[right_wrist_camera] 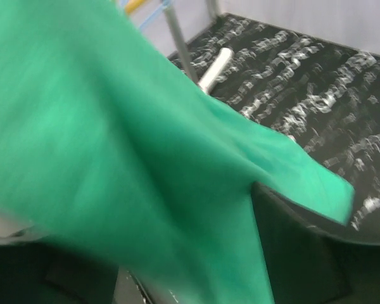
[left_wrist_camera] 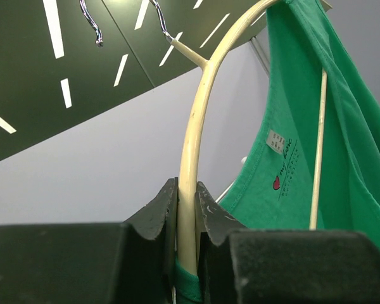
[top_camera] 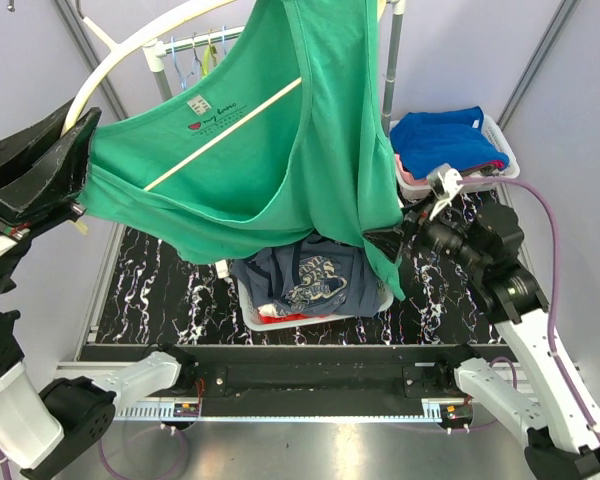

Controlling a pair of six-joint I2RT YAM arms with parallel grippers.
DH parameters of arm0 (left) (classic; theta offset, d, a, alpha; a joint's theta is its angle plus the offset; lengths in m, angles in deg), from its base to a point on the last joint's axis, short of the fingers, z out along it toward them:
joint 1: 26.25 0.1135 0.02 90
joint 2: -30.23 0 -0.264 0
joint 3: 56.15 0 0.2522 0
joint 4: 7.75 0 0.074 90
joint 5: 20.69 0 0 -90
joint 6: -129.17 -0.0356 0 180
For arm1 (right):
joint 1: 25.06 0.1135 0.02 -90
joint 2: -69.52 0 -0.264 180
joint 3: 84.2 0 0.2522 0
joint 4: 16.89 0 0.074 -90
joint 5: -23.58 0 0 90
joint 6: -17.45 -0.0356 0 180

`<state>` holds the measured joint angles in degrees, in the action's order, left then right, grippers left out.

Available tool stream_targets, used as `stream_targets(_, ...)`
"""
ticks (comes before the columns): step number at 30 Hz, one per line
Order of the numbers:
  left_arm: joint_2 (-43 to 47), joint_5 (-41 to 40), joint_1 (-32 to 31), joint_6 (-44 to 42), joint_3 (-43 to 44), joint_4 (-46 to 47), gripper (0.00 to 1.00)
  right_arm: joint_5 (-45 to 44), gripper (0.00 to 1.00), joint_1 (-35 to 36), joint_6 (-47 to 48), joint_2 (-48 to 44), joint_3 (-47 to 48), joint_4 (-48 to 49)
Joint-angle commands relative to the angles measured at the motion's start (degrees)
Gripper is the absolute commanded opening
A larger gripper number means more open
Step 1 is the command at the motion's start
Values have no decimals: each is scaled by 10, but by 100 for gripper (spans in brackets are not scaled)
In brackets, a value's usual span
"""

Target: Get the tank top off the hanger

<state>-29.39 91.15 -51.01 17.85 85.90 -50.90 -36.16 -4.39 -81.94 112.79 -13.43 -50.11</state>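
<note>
A green tank top (top_camera: 280, 130) hangs on a cream hanger (top_camera: 140, 50) whose thin crossbar (top_camera: 225, 135) runs through it. At the left, my left gripper (top_camera: 80, 150) is shut on the hanger's curved arm, right where the cloth's strap ends. In the left wrist view the hanger (left_wrist_camera: 199, 107) rises from between the left gripper's (left_wrist_camera: 187, 209) jaws, and the tank top (left_wrist_camera: 342, 126) hangs to the right. My right gripper (top_camera: 388, 243) is at the top's lower right hem. In the right wrist view its fingers (right_wrist_camera: 297, 247) stand wide apart, and the blurred tank top (right_wrist_camera: 114, 126) drapes across them.
A white basket (top_camera: 507, 150) of blue clothes stands at the back right. Another basket (top_camera: 265, 322) with dark clothing sits below the tank top on the black marbled table (top_camera: 150, 290). A rack with hangers (top_camera: 195, 45) and an upright pole (top_camera: 393, 60) stand behind.
</note>
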Motion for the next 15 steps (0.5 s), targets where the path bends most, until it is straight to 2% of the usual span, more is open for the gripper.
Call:
stream_targets(1,6,7,5,22,7,80,0,113,67,1,-69,51,25,148)
stream_targets(2,10,8,5,21,5,80,0,126,53,2,-99,59,29,167)
stream_targets(4,13,10,8,22,-4,80,0,158,36,2,-132,76,48,233)
stream_targets(5,17,12,8,22,-8,80,0,166,19,3,-162,80,55,253)
stream_targets(7,21,14,9,22,-21,82,0,182,4,7,-188,92,78,303)
stream_targets(8,24,14,9,24,-23,83,0,186,0,10,-208,97,85,318)
stream_targets(15,20,12,17,32,-4,101,0,220,0,44,-259,139,168,393)
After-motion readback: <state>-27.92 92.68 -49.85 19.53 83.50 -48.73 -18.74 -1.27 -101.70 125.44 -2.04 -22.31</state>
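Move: The right hand's open fingers are already around the green tank top's loose lower edge, its middle only about 2 cm ahead and 2 cm left. The hanger's free end is roughly 40 cm above, 10 cm left and 8 cm ahead. The laundry basket's middle lies some 20 cm left, about level, 30 cm below; the rack foot stands about 30 cm straight ahead. From the left hand, that edge is about 45 cm right, 12 cm ahead, 35 cm below. The right fingers close fully and pinch the tank top's loose lower edge, while the hand slides left and then sweeps up about 12 cm, some 6 cm left in all, easing back slightly at the end and turning about 20 degrees counter-clockwise as its left side rises. The left hand stays high, keeping its pinch on the hanger's end. ##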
